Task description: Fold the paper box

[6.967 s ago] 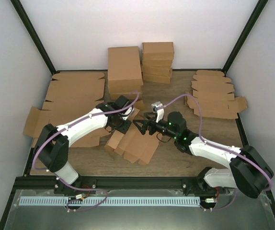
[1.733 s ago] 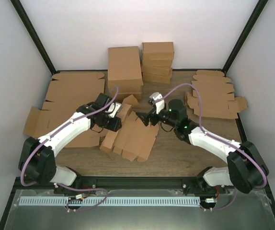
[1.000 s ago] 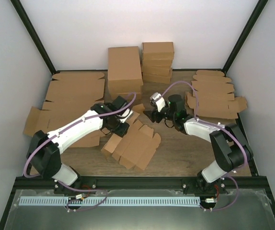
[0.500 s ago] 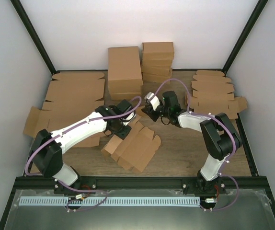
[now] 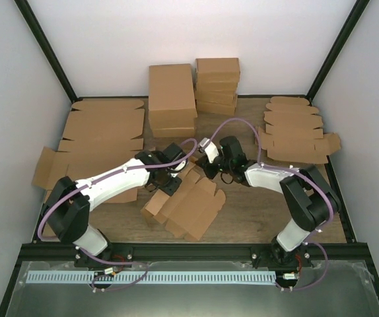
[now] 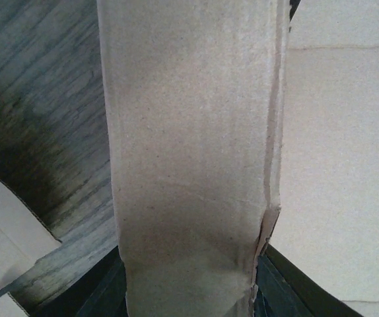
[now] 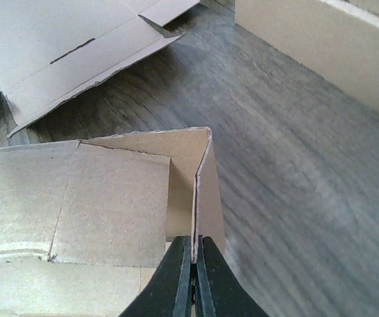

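Note:
The paper box (image 5: 188, 203) is a half-formed brown carton lying mid-table with walls and flaps raised. My left gripper (image 5: 168, 179) sits at its back left end, shut on a folded cardboard wall (image 6: 189, 152) that fills the gap between its dark fingers (image 6: 103, 290). My right gripper (image 5: 202, 170) is at the box's back right corner. Its jaws are pressed together on the thin edge of an upright corner flap (image 7: 203, 178), with the right gripper (image 7: 194, 254) just below that flap and the box's flat panel (image 7: 90, 198) to its left.
Large flat cardboard blanks (image 5: 103, 129) cover the left side. A pile of smaller flat blanks (image 5: 295, 132) lies at the back right. Folded boxes (image 5: 172, 96) and a stack of them (image 5: 217, 86) stand at the back. In the right wrist view a blank (image 7: 64, 53) lies ahead.
My right gripper has swung left to the box's corner flap and shut on it. The left arm shifted slightly toward the front, keeping its hold, and the box turned a little.

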Robot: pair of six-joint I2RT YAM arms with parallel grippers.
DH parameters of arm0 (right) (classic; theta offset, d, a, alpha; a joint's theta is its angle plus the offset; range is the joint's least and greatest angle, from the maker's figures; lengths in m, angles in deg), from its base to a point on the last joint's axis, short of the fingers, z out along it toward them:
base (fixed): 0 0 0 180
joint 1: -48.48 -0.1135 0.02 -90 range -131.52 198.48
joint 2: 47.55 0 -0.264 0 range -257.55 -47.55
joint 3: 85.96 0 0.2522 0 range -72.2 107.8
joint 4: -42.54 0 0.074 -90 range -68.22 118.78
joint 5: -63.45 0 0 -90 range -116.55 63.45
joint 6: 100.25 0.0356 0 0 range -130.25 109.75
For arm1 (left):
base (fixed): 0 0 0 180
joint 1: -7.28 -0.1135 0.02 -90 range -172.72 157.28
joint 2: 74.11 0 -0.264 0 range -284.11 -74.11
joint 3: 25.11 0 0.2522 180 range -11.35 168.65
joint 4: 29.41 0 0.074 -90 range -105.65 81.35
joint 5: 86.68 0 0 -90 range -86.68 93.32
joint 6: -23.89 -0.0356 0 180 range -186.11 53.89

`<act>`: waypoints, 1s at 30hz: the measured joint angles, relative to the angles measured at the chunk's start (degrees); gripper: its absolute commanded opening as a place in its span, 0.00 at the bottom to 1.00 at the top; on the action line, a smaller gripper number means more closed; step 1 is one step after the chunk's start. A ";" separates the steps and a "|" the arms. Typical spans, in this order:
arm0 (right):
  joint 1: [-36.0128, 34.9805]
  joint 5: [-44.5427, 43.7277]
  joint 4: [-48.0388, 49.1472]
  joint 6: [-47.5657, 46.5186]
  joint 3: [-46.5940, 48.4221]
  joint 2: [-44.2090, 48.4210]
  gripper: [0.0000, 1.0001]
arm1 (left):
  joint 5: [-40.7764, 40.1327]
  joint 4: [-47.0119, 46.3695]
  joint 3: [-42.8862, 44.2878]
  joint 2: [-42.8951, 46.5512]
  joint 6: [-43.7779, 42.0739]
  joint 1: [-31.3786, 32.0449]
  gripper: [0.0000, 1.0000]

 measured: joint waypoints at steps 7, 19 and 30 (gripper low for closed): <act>-0.55 -2.23 -1.95 5.05 -2.45 4.39 0.01 | 0.17 -0.68 -0.31 0.02 0.09 0.39 0.45; -2.01 -5.31 -3.52 8.33 -7.17 9.14 0.01 | 3.26 -0.94 -1.07 0.13 0.26 0.59 0.45; -4.90 -6.34 -4.96 9.64 -9.79 13.38 0.01 | 0.76 2.23 0.90 -0.44 1.09 0.52 0.45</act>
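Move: The right hand already pinches the upright end panel of the paper box; the far end of the box floor, where the panel is being taken, lies about 4 cm back, 1 cm to its right and 5 cm below. The box's left wall stands some 9 cm back and 11 cm left of that hand, the closed-box stack about 22 cm ahead and 9 cm left. From the left hand, the floor's far end is roughly 4 cm ahead, 11 cm right and 5 cm below. Keeping its shut fingers pinched on the free edge of the end panel, the right hand draws it back about 5.5 cm and a little to the right, over the box's far end, while staying at nearly the same height and turning slightly clockwise with a small tip down, under 10 degrees in all. Meanwhile the left hand, fingers pointing down and half open around the left side wall, keeps its hold there, easing back and right by about a centimetre and then partly returning. ##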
